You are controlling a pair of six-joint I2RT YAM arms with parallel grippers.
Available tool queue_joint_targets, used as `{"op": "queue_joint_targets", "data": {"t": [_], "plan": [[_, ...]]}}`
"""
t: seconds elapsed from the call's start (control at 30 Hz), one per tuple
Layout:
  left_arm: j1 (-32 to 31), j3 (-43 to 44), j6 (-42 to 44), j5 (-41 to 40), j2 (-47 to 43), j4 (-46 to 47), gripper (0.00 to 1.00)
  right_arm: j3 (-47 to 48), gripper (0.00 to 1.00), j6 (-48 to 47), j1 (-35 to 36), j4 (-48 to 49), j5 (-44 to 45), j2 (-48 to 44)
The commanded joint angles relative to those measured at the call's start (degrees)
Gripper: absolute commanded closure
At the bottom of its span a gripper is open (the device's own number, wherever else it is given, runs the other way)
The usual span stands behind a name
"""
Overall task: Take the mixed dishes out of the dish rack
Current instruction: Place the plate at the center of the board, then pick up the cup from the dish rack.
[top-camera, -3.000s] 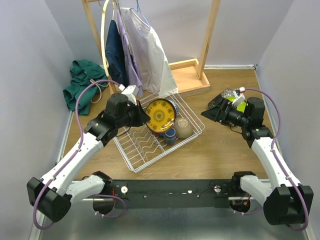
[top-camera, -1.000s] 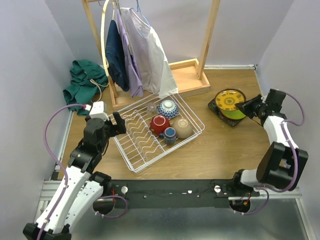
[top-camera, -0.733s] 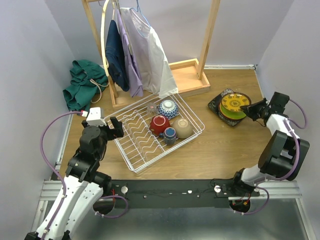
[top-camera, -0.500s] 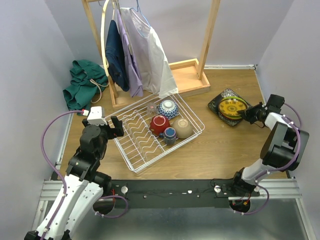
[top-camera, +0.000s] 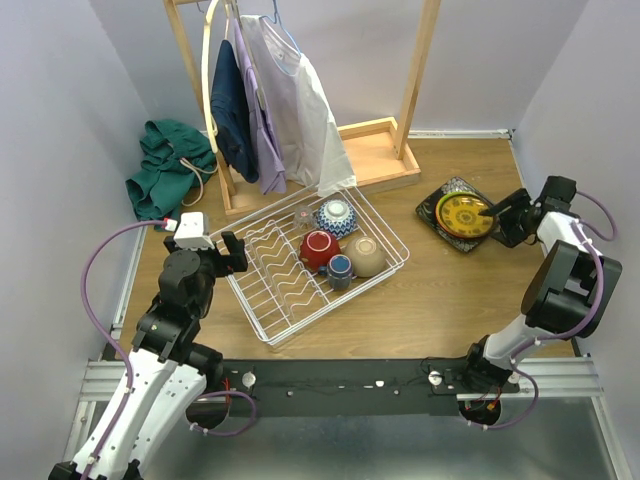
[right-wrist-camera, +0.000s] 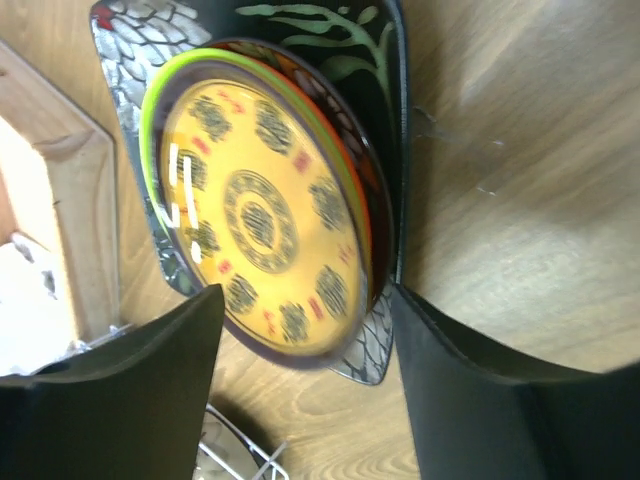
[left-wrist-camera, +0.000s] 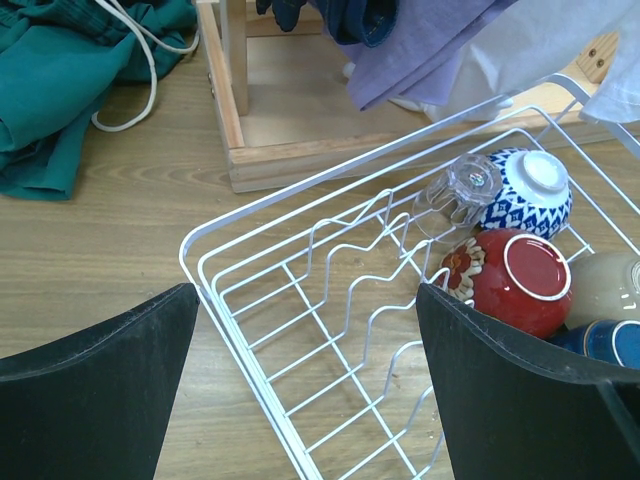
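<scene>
The white wire dish rack (top-camera: 248, 308) sits mid-table. In its far right part are a clear glass (top-camera: 303, 214), a blue-white bowl (top-camera: 337, 215), a red bowl (top-camera: 318, 248), a tan bowl (top-camera: 367, 256) and a small blue cup (top-camera: 341, 268). My left gripper (top-camera: 232, 252) hovers open over the rack's (left-wrist-camera: 238, 352) bare left slots, with the glass (left-wrist-camera: 462, 185) and red bowl (left-wrist-camera: 520, 280) ahead of it. To the right, a yellow patterned plate (top-camera: 465, 214) tops a stack on the black square plate (right-wrist-camera: 385, 60). My right gripper (right-wrist-camera: 305, 295) stands open, its fingers either side of the yellow plate's (right-wrist-camera: 260, 215) near rim.
A wooden clothes stand (top-camera: 375, 150) with hanging garments (top-camera: 280, 100) rises behind the rack. A green cloth heap (top-camera: 165, 165) lies at the back left. Walls close in on both sides, and the right arm is near the right wall.
My right gripper is opening at the yellow plate, which has moved from over the rack to flat on the stack. The left arm has moved left and opened its gripper.
</scene>
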Motion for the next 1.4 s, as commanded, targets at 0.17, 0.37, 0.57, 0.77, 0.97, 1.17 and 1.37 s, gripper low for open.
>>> {"op": "queue_joint_targets", "data": {"t": [0.17, 0.37, 0.57, 0.77, 0.97, 1.17, 1.37], "plan": [[0.41, -0.67, 0.58, 0.67, -0.16, 1.81, 0.01, 4.91, 0.16, -7.88, -0.08, -8.69, 4.67, 1.23], [0.41, -0.59, 1.02, 3.74, 0.89, 1.99, 0.01, 3.60, 0.14, -8.23, 1.32, -8.51, 3.00, -2.10], [0.32, 1.69, 3.21, 12.95, 4.23, 0.68, 0.01, 0.09, 0.06, -8.58, 5.71, -6.32, 2.47, -9.48], [-0.73, 6.96, 3.83, 20.35, 9.42, -3.19, 0.01, -4.57, 0.00, -9.72, 9.67, -4.65, 3.70, -17.65], [-7.40, 11.97, 3.39, 20.37, 18.37, -4.43, 0.01, -9.40, 0.00, -10.08, 12.31, -3.68, 4.23, -24.69], [-19.62, 19.17, 5.67, 16.41, 30.76, -5.65, 0.01, -13.27, 0.00, -11.04, 13.54, -3.50, 4.23, -29.88], [-26.66, 26.04, 7.26, 10.96, 41.40, -6.80, 0.01, -17.58, 0.00, -11.13, 13.98, -3.68, 4.58, -34.36]]}}
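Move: The yellow plate lies on the stack on the board, its middle about 8 cm to the right hand's left, 4 cm ahead and 4 cm below; the grey bowl in the rack is some 34 cm left and 6 cm back. For the left hand the red bowl stands about 21 cm right, 13 cm ahead, 16 cm lower; beyond it are the grey bowl, 12 cm farther right and 2 cm nearer, and the blue mug, 5 cm right and 6 cm nearer. Beside the plate's rim the right fingers, already parted, spread fully as the hand eases back about a centimetre, then climbs some 6 cm while swinging left about 10 cm and back, away from the plate. The open left hand waits, then sweeps about 18 cm right over the rack towards the red bowl and its neighbours, turning nearly 40 degrees clockwise and tipping down. ##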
